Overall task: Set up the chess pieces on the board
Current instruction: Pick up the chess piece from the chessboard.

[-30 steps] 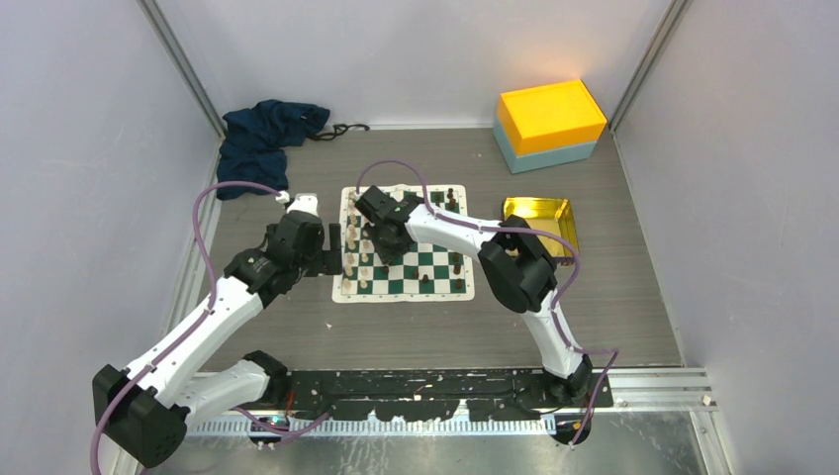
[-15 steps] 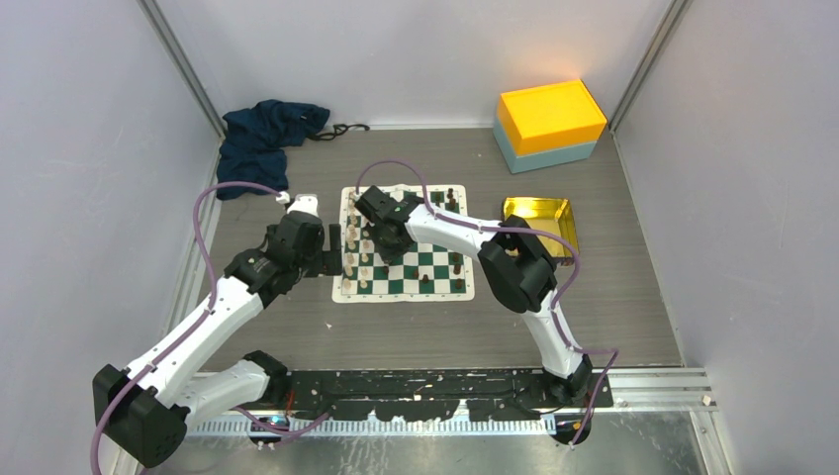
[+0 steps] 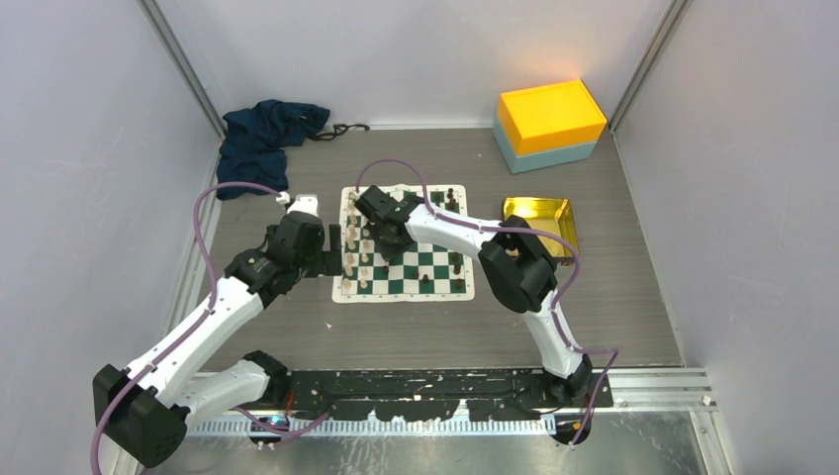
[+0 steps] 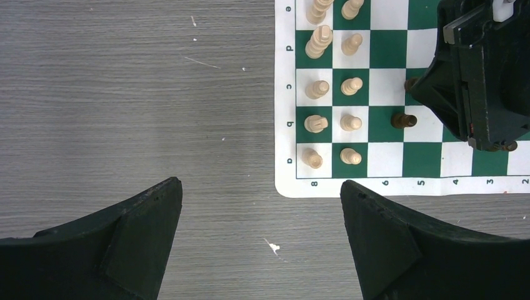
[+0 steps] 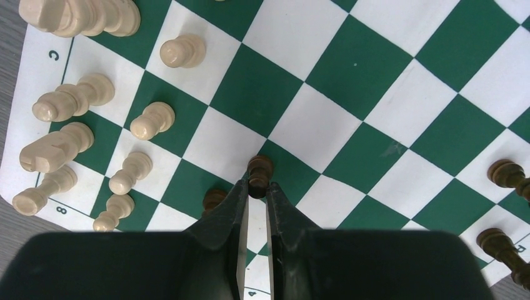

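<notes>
The green and white board (image 3: 401,295) lies mid-table. Cream chess pieces (image 5: 180,50) stand in two rows along its left edge. A few dark ones (image 5: 505,172) stand on the right side. My right gripper (image 5: 257,187) is low over the board, shut on a dark pawn (image 5: 259,169) pinched between its fingertips. I cannot tell whether the pawn's base touches the board. Another dark pawn (image 5: 214,199) stands just left of the fingers. My left gripper (image 4: 261,187) hangs open and empty over bare table, off the board's (image 4: 385,86) near left corner.
A gold tray (image 3: 539,213) sits right of the board, with an orange and teal box (image 3: 549,124) behind it. A dark blue cloth (image 3: 262,139) lies at the back left. In the left wrist view the right arm's black wrist (image 4: 484,81) looms over the board.
The right gripper's fingers have drawn together on the dark pawn. Both arms otherwise stay where they were.
</notes>
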Motion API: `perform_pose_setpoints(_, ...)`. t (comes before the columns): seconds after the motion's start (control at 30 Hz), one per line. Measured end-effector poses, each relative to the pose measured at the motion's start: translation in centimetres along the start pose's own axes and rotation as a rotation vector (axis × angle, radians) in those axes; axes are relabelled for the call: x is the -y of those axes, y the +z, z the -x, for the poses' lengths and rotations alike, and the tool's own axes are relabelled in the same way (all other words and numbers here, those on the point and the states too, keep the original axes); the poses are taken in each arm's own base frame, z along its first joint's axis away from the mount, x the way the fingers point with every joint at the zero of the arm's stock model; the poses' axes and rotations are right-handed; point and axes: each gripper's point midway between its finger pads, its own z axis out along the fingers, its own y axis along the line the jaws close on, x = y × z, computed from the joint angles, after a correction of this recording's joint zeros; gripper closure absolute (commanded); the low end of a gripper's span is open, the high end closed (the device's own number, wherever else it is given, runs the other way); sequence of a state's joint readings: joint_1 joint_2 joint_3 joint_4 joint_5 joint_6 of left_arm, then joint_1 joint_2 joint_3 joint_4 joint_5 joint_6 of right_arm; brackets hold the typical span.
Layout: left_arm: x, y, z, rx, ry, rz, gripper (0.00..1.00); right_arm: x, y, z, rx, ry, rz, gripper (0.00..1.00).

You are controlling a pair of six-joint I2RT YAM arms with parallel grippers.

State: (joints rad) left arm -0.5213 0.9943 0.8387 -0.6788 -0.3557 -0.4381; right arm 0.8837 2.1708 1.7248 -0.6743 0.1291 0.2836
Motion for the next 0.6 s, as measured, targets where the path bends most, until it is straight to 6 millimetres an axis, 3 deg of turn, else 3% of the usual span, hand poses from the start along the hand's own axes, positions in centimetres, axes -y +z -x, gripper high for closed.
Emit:
perform_pose_setpoints(0.23,0.0,0.0,0.0,0.0,0.0,0.0,0.02,0.4,-0.7,0.7,0.025,-0.01,-0.018,0.98)
perform_pose_setpoints(0.6,0.0,0.1,0.0,-0.003,-0.001,0.001,0.02,2.6,-4.0,3.2,0.113,0.023,-0.061,0.98)
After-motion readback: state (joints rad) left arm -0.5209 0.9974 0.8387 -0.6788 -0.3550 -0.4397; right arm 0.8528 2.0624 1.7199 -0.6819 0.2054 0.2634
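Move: The right hand already grips a dark pawn near the middle-left of the board; the likely square for it, a gap in the dark pawn row, lies about 11 cm to its right and 3 cm ahead, some 3 cm below. Another dark pawn stands 1 cm left and 3 cm back, and a third about 4 cm right and 4 cm back. A pale pawn is 6 cm left, level with it. From the idle left hand that gap is roughly 24 cm right and 11 cm ahead. Straight up at first, slowly then faster, the right hand lifts the dark pawn off the board by about 5 cm. As it climbs it drifts some 2 cm forward and nearly 2 cm right, towards the dark side, its fingertips swinging forward by under 10 degrees while the fingers keep their pinch on the pawn's head. ##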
